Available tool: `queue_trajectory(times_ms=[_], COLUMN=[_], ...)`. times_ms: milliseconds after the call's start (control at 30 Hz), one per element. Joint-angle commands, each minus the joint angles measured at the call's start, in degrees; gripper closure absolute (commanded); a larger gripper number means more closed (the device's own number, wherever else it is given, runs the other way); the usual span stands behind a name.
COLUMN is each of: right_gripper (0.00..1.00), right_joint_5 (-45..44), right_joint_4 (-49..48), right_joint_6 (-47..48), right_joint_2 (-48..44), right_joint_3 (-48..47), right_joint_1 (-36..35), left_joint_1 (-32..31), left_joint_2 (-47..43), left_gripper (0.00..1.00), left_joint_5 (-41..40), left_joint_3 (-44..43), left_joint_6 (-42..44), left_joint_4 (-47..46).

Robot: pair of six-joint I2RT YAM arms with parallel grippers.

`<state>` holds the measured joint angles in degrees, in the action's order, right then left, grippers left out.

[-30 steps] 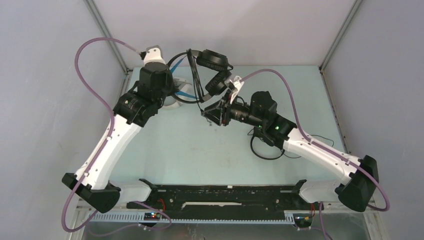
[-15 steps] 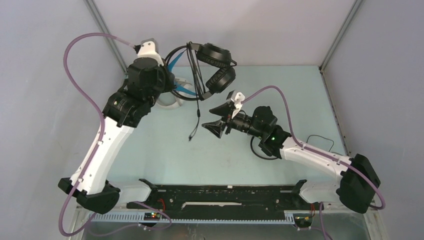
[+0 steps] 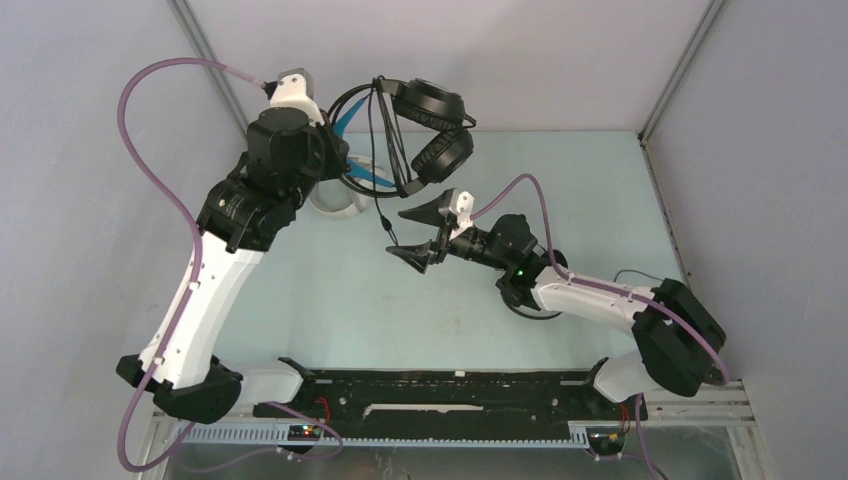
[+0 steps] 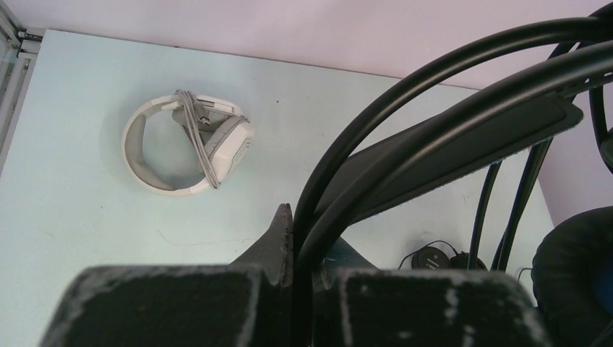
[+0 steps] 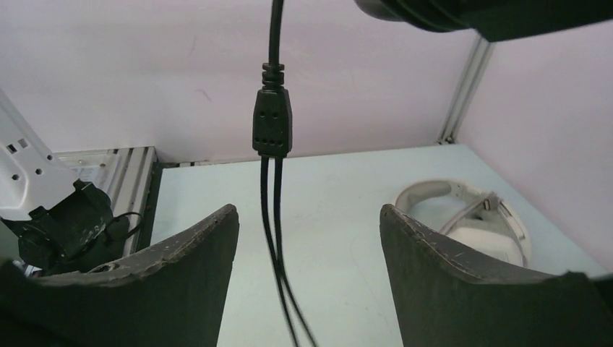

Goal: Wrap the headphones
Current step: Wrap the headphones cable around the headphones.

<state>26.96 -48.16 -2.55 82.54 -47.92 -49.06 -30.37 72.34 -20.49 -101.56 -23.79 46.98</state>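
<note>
My left gripper point(image 4: 307, 246) is shut on the headband of the black headphones point(image 3: 432, 120), the pair with the blue lining, and holds them above the table's back. Their cable point(image 3: 385, 140) is looped round the headband, and its end hangs down. In the right wrist view that cable's splitter point(image 5: 272, 123) and its two thin strands hang between the fingers of my right gripper point(image 5: 309, 217), which is open and touches neither strand. The white-grey headphones point(image 4: 188, 144) lie on the table with their grey cable wrapped round them. The slim black headphones point(image 3: 530, 300) lie under my right arm.
The enclosure's back wall and its corner posts point(image 3: 675, 70) stand close behind the raised headphones. A thin black cable point(image 3: 640, 275) trails on the table at the right. The arms' black base rail point(image 3: 450, 385) runs along the near edge.
My right gripper opened, let go of the cable and turned; the cable end now hangs between its fingers. My left arm raised the black headphones slightly.
</note>
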Motion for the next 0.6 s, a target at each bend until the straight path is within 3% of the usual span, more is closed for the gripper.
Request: queue_trajectory(times_ms=[0, 200, 333, 400, 567], right_gripper=[0.27, 0.38, 0.74, 0.86, 0.88], right_joint_5=[2.7, 5.5, 6.3, 5.3, 3.9], right_joint_4=[-11.8, -22.7, -26.2, -27.1, -26.8], right_joint_6=[-0.4, -5.2, -8.1, -8.2, -7.9], right_joint_2=[4.2, 13.4, 18.4, 19.3, 19.8], right_joint_3=[-0.3, -2.5, -2.9, -2.1, -0.9], right_joint_1=[-0.5, -0.5, -0.7, -0.9, -0.6], left_joint_1=[-0.3, -0.4, -0.5, -0.5, -0.6], left_joint_2=[0.4, 1.4, 2.0, 2.1, 2.3], left_gripper=[1.0, 1.0, 1.0, 1.0, 1.0], left_joint_5=[1.6, 2.8, 2.8, 2.6, 2.5], left_joint_3=[-5.6, -7.1, -7.9, -8.0, -8.4], left_joint_6=[-0.9, -1.7, -1.9, -1.8, -1.8], left_joint_4=[-4.3, -4.3, -4.0, -4.0, -3.9])
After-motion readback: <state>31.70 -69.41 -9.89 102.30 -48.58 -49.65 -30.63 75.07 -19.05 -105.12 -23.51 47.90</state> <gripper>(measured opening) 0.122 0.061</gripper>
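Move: The right hand, open, has its target slightly to its left and below: the paired cable strands hanging under the splitter, about 4 cm left, 1 cm ahead and 7 cm down. The splitter hangs some 5 cm left, 1 cm back and 5 cm above the hand. The nearer ear cup is roughly 9 cm ahead, 5 cm right and 13 cm up. From the left hand, those strands are around 8 cm back, 6 cm right and 20 cm below. The right fingers shut on the two strands below the splitter, pinching them between the pads, after the hand sinks about 7 cm and reaches some 4 cm left along the hanging cable, turning slightly counter-clockwise. The left hand keeps its grip on the headphones' band high up, easing only about 1 cm right. ##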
